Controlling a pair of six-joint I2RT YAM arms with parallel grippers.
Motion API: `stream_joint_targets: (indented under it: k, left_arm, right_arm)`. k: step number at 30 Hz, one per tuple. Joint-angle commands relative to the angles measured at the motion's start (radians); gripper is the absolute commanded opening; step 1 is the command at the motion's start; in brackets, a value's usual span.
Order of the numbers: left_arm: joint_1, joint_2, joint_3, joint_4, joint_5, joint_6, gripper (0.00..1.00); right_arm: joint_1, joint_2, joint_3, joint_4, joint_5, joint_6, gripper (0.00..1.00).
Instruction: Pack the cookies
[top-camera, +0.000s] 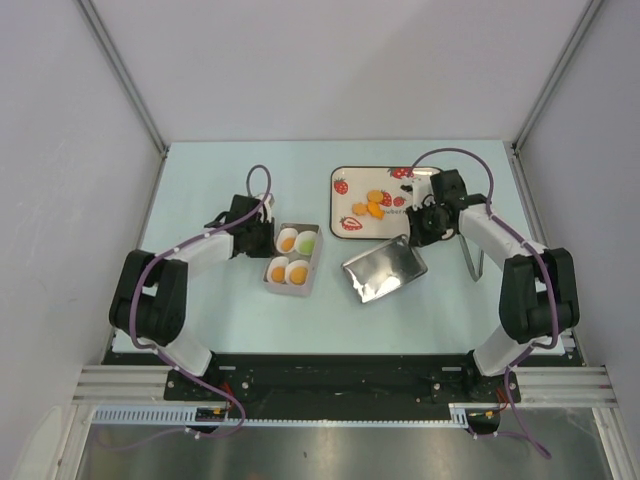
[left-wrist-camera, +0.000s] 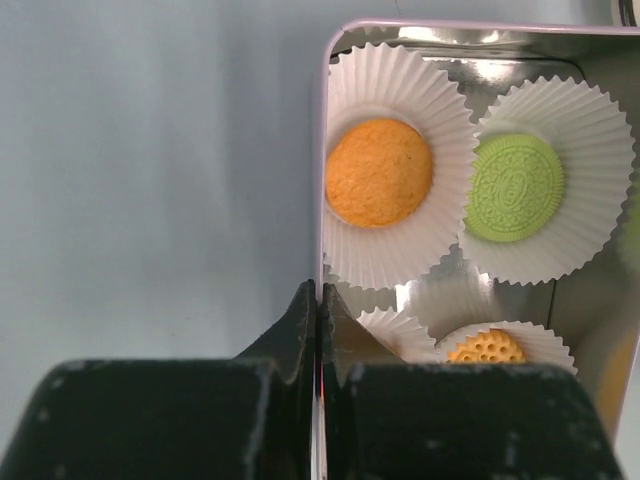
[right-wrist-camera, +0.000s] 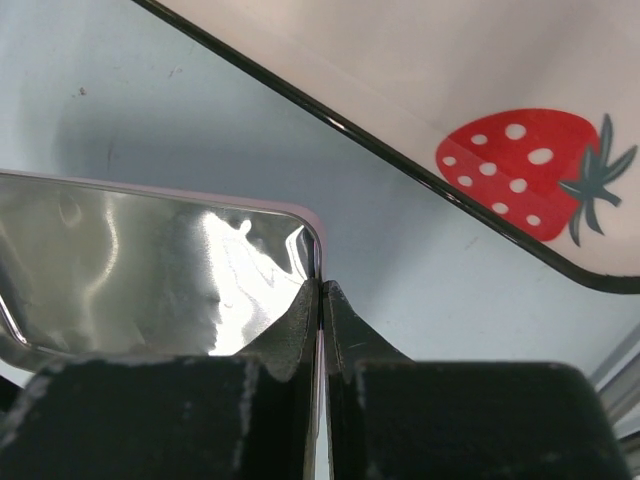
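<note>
An open metal tin (top-camera: 316, 266) holds white paper cups. In the left wrist view one cup has a round orange cookie (left-wrist-camera: 379, 172), another a green one (left-wrist-camera: 515, 187), and a third a yellow cookie with holes (left-wrist-camera: 487, 348). My left gripper (left-wrist-camera: 318, 300) is shut on the tin's left wall (left-wrist-camera: 322, 150). Several more orange cookies (top-camera: 372, 205) lie on the strawberry plate (top-camera: 345, 178). The shiny lid (top-camera: 385, 268) lies tilted just below the plate. My right gripper (right-wrist-camera: 320, 292) is shut on the rim at the lid's corner (right-wrist-camera: 300, 225).
The strawberry plate's black rim (right-wrist-camera: 400, 160) runs close past the right fingers. A thin metal bracket (top-camera: 472, 262) stands beside the right arm. Grey walls enclose the pale table (top-camera: 230, 180) on three sides.
</note>
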Motion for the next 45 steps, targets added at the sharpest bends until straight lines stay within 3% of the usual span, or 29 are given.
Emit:
stream_joint_targets:
  k: [1, 10, 15, 19, 31, 39, 43, 45]
  left_arm:
    - [-0.036, -0.001, 0.038, -0.016, -0.039, -0.095, 0.00]
    - [-0.075, 0.028, 0.055, -0.069, -0.061, -0.121, 0.05]
    - [-0.084, 0.014, 0.045, -0.067, -0.050, -0.108, 0.15]
    - [-0.096, 0.011, 0.040, -0.063, -0.044, -0.107, 0.33]
    - [-0.099, -0.076, 0.026, -0.047, -0.059, -0.070, 0.55]
    - [-0.099, -0.223, 0.044, -0.032, -0.087, -0.006, 0.64]
    - [-0.099, -0.276, 0.052, 0.022, 0.046, 0.043, 0.64]
    - [-0.099, -0.287, 0.057, 0.043, 0.187, 0.054, 0.64]
  right_arm:
    - [-0.024, -0.057, 0.017, -0.019, -0.033, -0.012, 0.02]
    - [-0.025, -0.082, 0.016, -0.021, -0.033, -0.018, 0.03]
    - [-0.024, -0.090, 0.016, -0.013, -0.032, -0.015, 0.03]
    - [-0.024, -0.082, 0.017, -0.005, -0.021, -0.016, 0.03]
    - [-0.027, -0.114, 0.033, 0.007, -0.042, -0.012, 0.03]
    - [-0.016, -0.133, 0.054, 0.044, 0.023, 0.042, 0.02]
    - [0.005, -0.130, 0.082, 0.082, 0.069, 0.092, 0.02]
    - [0.022, -0.123, 0.097, 0.097, 0.100, 0.105, 0.02]
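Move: The left hand has its fingers shut on the left rim of the cookie box, whose middle lies about 5 cm to its right, 2 cm back and 2 cm lower. The right hand holds the metal lid by its far right corner, the lid's middle some 6 cm left and 7 cm back of it and 1 cm lower; the box is about 27 cm left, 2 cm back and 6 cm below, the serving tray 12 cm ahead, 4 cm left, 7 cm below. The left hand, still pinching the left rim, drags the cookie box about 2.5 cm right and a little back, then opens wide, lets go of the rim and lifts some 8 cm clear of it, fingertips swinging slightly forward. Meanwhile the right hand keeps its pinch on the metal lid's corner and raises it slowly, about 3.5 cm, nearly straight up. ##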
